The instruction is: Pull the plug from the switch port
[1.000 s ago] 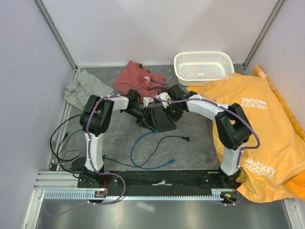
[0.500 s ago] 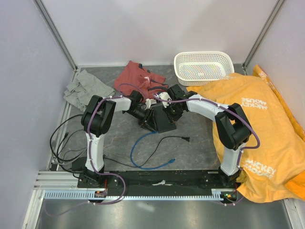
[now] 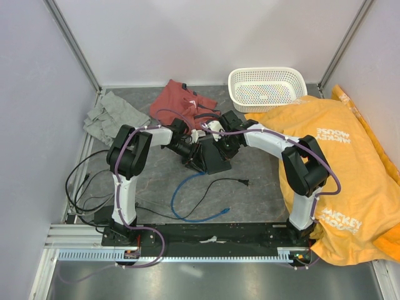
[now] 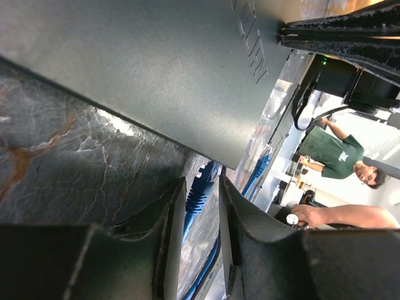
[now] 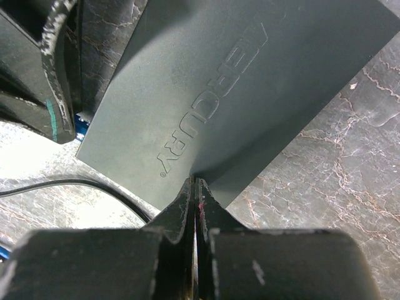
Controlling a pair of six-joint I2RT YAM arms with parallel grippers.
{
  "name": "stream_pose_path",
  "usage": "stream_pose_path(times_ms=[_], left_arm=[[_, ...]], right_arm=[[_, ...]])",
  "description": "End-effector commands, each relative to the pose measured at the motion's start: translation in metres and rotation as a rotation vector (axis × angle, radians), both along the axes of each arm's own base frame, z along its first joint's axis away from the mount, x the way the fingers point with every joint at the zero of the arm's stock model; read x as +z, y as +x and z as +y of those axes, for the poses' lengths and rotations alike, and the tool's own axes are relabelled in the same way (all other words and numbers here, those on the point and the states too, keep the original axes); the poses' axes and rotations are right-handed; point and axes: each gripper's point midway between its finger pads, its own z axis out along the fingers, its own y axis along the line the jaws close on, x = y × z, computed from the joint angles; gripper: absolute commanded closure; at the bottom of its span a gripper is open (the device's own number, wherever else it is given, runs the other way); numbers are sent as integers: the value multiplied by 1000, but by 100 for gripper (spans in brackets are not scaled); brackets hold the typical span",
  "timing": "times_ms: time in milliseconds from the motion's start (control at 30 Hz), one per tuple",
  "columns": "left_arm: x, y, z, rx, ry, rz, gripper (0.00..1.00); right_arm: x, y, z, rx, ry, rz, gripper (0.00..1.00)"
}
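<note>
The switch (image 3: 212, 156) is a flat matte black box lying at an angle in the middle of the table. A blue plug (image 4: 200, 190) with a ribbed boot enters the edge of the switch (image 4: 144, 69). My left gripper (image 4: 201, 184) is open around that plug, which lies near one pad with a gap to the other. From the top view the left gripper (image 3: 190, 154) is at the switch's left edge. My right gripper (image 5: 195, 182) is shut, with nothing between its tips. The tips rest on top of the switch (image 5: 237, 81) near its edge.
The blue cable (image 3: 181, 194) loops toward the near edge beside a black cord (image 3: 228, 181). More black cables (image 3: 87, 187) lie at the left. A white basket (image 3: 267, 87), an orange shirt (image 3: 337, 156), a red cloth (image 3: 181, 103) and a grey cloth (image 3: 109, 115) surround the work area.
The left wrist has barely moved and is still at the switch's left edge. The right arm and the switch have stayed where they were.
</note>
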Motion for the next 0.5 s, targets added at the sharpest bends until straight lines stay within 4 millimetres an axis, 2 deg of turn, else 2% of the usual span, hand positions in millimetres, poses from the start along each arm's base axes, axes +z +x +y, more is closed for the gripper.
stream_pose_path(times_ms=[0, 100, 200, 267, 333, 467], left_arm=[[-8, 7, -7, -10, 79, -81, 64], [-11, 5, -8, -14, 124, -99, 66], [-17, 5, -8, -15, 159, -104, 73], [-21, 5, -7, -14, 183, -105, 82], [-23, 5, -9, -20, 189, -104, 98], [-25, 5, -9, -25, 205, -104, 99]], right_arm=[[-18, 0, 1, -3, -35, 8, 100], [-18, 0, 1, -4, -35, 6, 100], [-20, -2, 2, -3, -37, 13, 100], [-19, -2, 1, -4, -38, 13, 100], [-20, -2, 1, -7, -38, 13, 100], [-21, -2, 0, -7, -43, 12, 100]])
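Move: The blue plug sits just past the left fingertips, about 1 cm to their right, 1 cm back and 1 cm down, in the switch's left side close to its near corner. The switch's middle is roughly 5 cm ahead and 5 cm right of the left hand; the black power plug lies some 15 cm right and 4 cm back. From the right hand, whose closed tips rest on the switch, the blue plug is about 7 cm left, 3 cm back and 2 cm lower. The left hand edges about 1.5 cm to the right, easing slightly back, until its half-open fingers straddle the blue plug at the switch's left side, then closes them nearly shut, pinching it from both sides with hardly any wrist turn. The right arm stays put, its shut fingertips still resting on top of the switch near the near-right corner. ##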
